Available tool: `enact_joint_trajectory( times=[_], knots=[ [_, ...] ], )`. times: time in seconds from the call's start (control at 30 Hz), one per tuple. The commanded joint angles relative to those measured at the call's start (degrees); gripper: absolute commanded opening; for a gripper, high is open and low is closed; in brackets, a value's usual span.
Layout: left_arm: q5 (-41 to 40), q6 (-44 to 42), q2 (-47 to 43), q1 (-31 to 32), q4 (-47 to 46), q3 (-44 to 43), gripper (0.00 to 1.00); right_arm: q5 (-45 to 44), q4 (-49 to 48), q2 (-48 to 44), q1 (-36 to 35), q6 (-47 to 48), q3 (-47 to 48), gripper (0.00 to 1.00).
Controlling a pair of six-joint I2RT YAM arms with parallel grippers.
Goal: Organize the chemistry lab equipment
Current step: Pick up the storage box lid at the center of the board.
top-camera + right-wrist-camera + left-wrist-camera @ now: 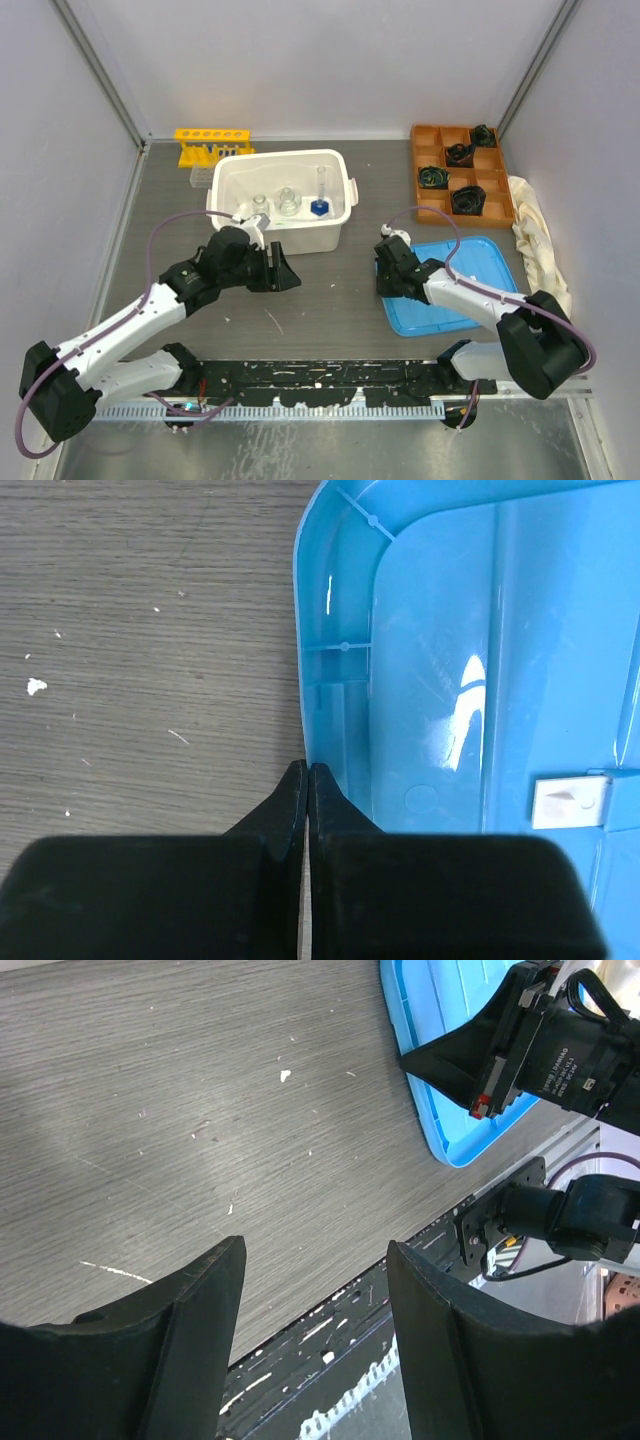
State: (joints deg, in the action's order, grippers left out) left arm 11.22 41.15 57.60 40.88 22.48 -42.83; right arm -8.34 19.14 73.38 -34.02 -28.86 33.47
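Note:
Two small clear glass flasks (260,207) (288,202) and the blue-based cylinder (320,200) stand inside a white bin (335,228). At the bin's back left corner is the yellow rack (213,143), and left of the bin is the clear plastic rack (203,177). My left gripper (285,270) (315,1250) hovers open over bare table in front of the bin, with nothing between its fingers. My right gripper (385,270) (307,768) is shut, its tips meeting right at the left rim of a flat blue lid (470,680) (455,285). Whether the rim is pinched I cannot tell.
An orange compartment tray (442,160) with black objects sits at the back right, and a cream cloth (535,235) lies along the right wall. The black, paint-flecked front strip (330,380) runs along the near edge. In the left wrist view the right arm (560,1045) shows over the blue lid (440,1090).

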Motion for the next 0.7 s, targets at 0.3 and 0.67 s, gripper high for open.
enact_joint_trajectory(
  times=[0.3, 0.67],
  knots=[
    [0.72, 2.01, 0.03, 0.64, -4.65, -0.83, 0.60, -1.37, 22.46, -21.24, -0.22, -2.78, 19.07, 0.01],
    [0.27, 3.91, -0.29, 2.81, -12.14, -1.03, 0.60, -0.70, 21.14, -33.92, -0.21, -0.51, 37.59, 0.01]
  ],
)
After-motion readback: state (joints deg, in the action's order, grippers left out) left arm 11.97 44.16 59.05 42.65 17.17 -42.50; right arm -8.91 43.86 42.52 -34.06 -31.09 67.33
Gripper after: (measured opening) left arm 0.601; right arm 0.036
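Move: The right hand is low over the table, already shut on the left rim of the storage box lid. The lid's middle lies about 12 cm to its right, level with it. The white box stands some 15 cm ahead and 18 cm to the left; the wooden tray is about 21 cm ahead and 15 cm right. From the left hand, the lid's middle is roughly 27 cm right, 3 cm ahead and 15 cm below. Straight up and gathering speed after a slow start, the right hand hoists the lid about 31 cm off the table, keeping its pinch on the left rim. As it rises, the wrist tips up and rolls its left side higher, some 40 degrees in all, so the fingers swing from pointing steeply down to mostly forward. ##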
